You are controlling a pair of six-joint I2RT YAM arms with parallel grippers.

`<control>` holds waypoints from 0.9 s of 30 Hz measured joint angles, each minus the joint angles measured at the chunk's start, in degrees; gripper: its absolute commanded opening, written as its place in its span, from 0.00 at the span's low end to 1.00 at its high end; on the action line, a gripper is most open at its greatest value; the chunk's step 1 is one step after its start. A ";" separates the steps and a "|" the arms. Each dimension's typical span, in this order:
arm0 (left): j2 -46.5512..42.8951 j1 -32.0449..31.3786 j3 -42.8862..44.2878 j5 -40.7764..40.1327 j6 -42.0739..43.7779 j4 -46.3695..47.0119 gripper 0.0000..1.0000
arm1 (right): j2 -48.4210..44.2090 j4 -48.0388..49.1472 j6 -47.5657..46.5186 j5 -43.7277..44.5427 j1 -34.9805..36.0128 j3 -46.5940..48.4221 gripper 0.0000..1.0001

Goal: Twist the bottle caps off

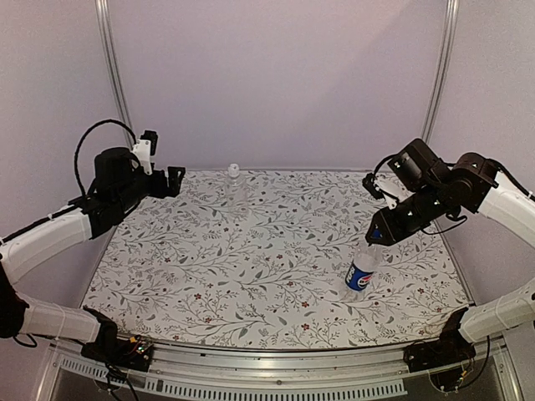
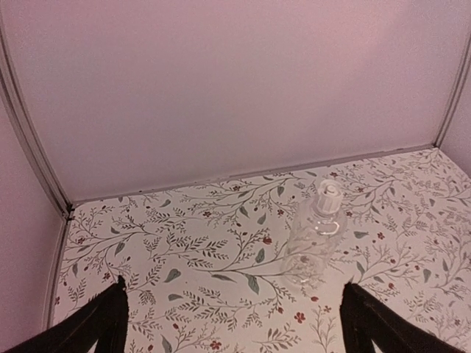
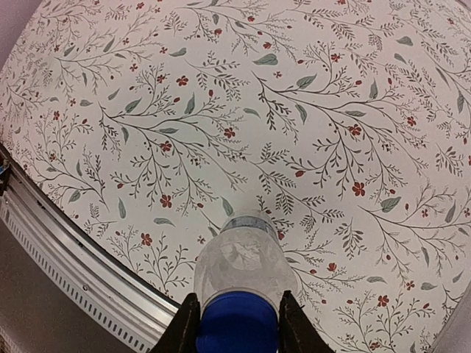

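The Pepsi-labelled bottle (image 1: pixel 361 276) is tilted at the right of the floral table (image 1: pixel 251 267). My right gripper (image 1: pixel 378 236) reaches down onto its top. In the right wrist view the gripper (image 3: pixel 237 325) is shut on the blue cap (image 3: pixel 239 327), with a finger (image 3: pixel 184 327) pressed against each side and the bottle's shoulder (image 3: pixel 243 265) just below. The plain clear bottle (image 1: pixel 234 185) with its white cap (image 1: pixel 234 169) stands at the back centre. My left gripper (image 1: pixel 175 180) hovers open to its left. In the left wrist view the gripper (image 2: pixel 235 323) faces that bottle (image 2: pixel 313 246) and cap (image 2: pixel 328 193), well short of them.
Pale enclosure walls (image 1: pixel 276 83) close the back and sides, with metal posts (image 1: pixel 113 75) in the corners. An aluminium rail (image 1: pixel 276 359) runs along the near edge and shows close to the Pepsi bottle as the rail (image 3: pixel 66 250) in the right wrist view.
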 measured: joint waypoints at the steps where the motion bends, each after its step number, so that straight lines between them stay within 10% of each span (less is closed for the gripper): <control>1: 0.00 0.00 0.09 0.22 0.00 0.00 1.00 | 0.00 0.02 0.00 0.00 0.09 0.04 0.08; 13: -0.02 -2.89 2.40 10.47 1.95 -0.44 1.00 | 7.15 4.57 -7.26 -7.06 0.26 11.28 0.00; 27: 8.59 -20.50 9.84 31.04 13.07 -2.25 0.97 | 20.04 14.12 -16.61 -21.73 0.57 23.71 0.00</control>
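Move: Directly below the right hand, whose fingers already pinch the blue cap, stands the Pepsi bottle, its middle about 11 cm down. From the left hand, open and empty, the same bottle lies some 48 cm to the right, 17 cm back and 16 cm below. Nearer the left hand is the clear bottle, about 12 cm ahead, 14 cm to its right and 16 cm below. Lifting the Pepsi bottle by its cap, the right hand carries it left some 14 cm, rising about 9 cm and easing forward, while tilting its fingers leftward and turning counter-clockwise. The left hand swings right and back to meet it, turning clockwise to face the bottle, fingers wide open and not yet touching. ##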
